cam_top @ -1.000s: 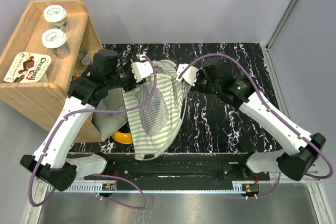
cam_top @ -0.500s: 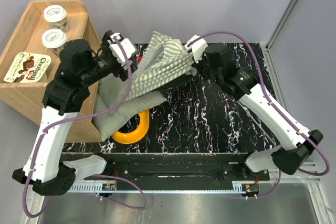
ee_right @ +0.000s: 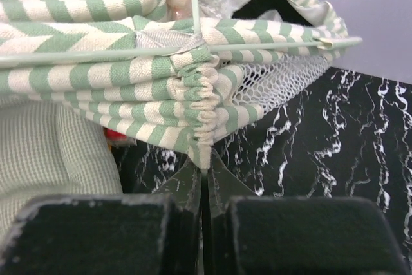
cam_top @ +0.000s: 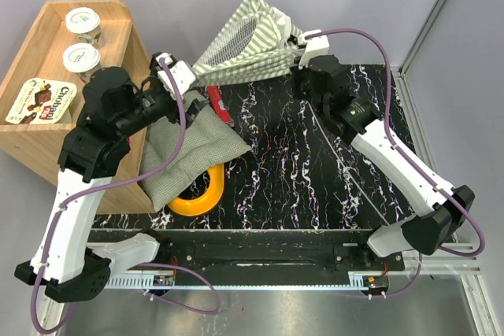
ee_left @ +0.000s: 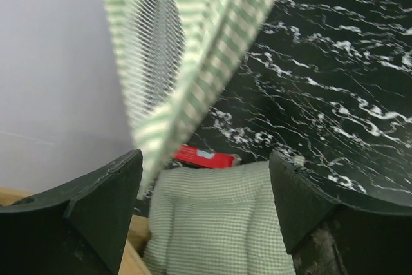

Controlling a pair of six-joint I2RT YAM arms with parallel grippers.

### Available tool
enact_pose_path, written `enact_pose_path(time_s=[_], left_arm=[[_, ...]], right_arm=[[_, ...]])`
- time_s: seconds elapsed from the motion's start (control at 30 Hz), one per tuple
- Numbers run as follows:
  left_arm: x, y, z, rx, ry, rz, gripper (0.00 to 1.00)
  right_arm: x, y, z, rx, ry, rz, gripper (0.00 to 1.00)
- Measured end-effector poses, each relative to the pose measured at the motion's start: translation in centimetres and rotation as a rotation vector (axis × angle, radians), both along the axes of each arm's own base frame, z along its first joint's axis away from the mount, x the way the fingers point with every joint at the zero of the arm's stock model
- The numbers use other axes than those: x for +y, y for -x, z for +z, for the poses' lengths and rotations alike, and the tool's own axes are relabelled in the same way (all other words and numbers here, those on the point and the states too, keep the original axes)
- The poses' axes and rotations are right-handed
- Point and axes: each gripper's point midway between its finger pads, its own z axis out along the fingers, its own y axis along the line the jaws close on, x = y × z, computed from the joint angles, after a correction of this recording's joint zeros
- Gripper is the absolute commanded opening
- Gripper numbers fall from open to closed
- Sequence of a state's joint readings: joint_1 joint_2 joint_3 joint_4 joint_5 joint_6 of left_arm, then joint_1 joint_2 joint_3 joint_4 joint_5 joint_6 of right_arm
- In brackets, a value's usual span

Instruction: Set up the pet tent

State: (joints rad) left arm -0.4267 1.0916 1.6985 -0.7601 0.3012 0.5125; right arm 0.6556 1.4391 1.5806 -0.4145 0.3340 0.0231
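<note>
The pet tent (cam_top: 246, 39) is a folded bundle of green-and-white striped fabric with a white mesh window, hanging in the air over the table's far edge. My right gripper (cam_top: 292, 47) is shut on it. In the right wrist view the jaws (ee_right: 203, 162) pinch the gathered seam of the tent (ee_right: 129, 98), under a thin pole (ee_right: 270, 46). My left gripper (cam_top: 187, 78) stands open just left of the tent, touching nothing. Its wrist view shows the gripper (ee_left: 205, 167) over the checked cushion (ee_left: 219, 223), with the tent (ee_left: 187, 49) hanging ahead.
A small-checked green cushion (cam_top: 189, 145) lies at the table's left, partly over a yellow ring (cam_top: 206, 194). A red packet (cam_top: 218, 105) lies beyond it. A wooden shelf (cam_top: 47, 139) with yogurt cups (cam_top: 83, 25) stands at the far left.
My left gripper opened, let go of the tent and rose. The right arm lifted the tent up and toward the far edge, uncovering the cushion and the red packet.
</note>
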Motion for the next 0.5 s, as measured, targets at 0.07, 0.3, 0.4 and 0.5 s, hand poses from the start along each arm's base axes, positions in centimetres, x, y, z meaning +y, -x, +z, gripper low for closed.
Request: enact_pose_path(time_s=[0.07,0.3,0.4,0.5], left_arm=[[-0.5,0.0,-1.5,0.046,-0.002,-0.022,0.83],[-1.4,0.6,-3.1,0.099,-0.002,-0.079,0.82],[-1.7,1.1,-3.2,0.097,0.004,-0.105,0.82],[-2.1,1.4,-3.6,0.108,0.005,-0.134,0.82]], right_arm=[[-0.3,-1.2,0.6,-0.037,-0.08,-0.043,0.0],[-2.4,-4.5,6.3,-0.3,-0.293,-0.184,0.0],[-3.1,-4.4,10.4,-0.445,-0.368,-0.206,0.0],[-4.0,-3.6,14.8,-0.594,-0.43,-0.211,0.0]])
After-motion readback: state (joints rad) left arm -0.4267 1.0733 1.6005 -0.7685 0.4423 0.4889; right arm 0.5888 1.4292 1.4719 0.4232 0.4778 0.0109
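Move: Just beyond the right fingertips, which already pinch it at its gathered neck, the pet tent spreads out: its middle is some 4 cm ahead, 9 cm left and 5 cm above. On the table some 36 cm below that hand, the red box lies about 15 cm left and 5 cm back, the grey mat about 21 cm left and 15 cm back. From the empty left hand, the tent's middle is roughly 14 cm ahead, 7 cm right and a little lower. Swinging the tent up by its neck, the right hand first pushes forward about 4 cm, then climbs fast, some 15 cm in all, drifting right and easing back a little at the end. Its fingers stay shut as the wrist tips upward some 35 degrees, rolls left side up and turns slightly clockwise. The open left hand sinks about 4 cm, edging right and back. ##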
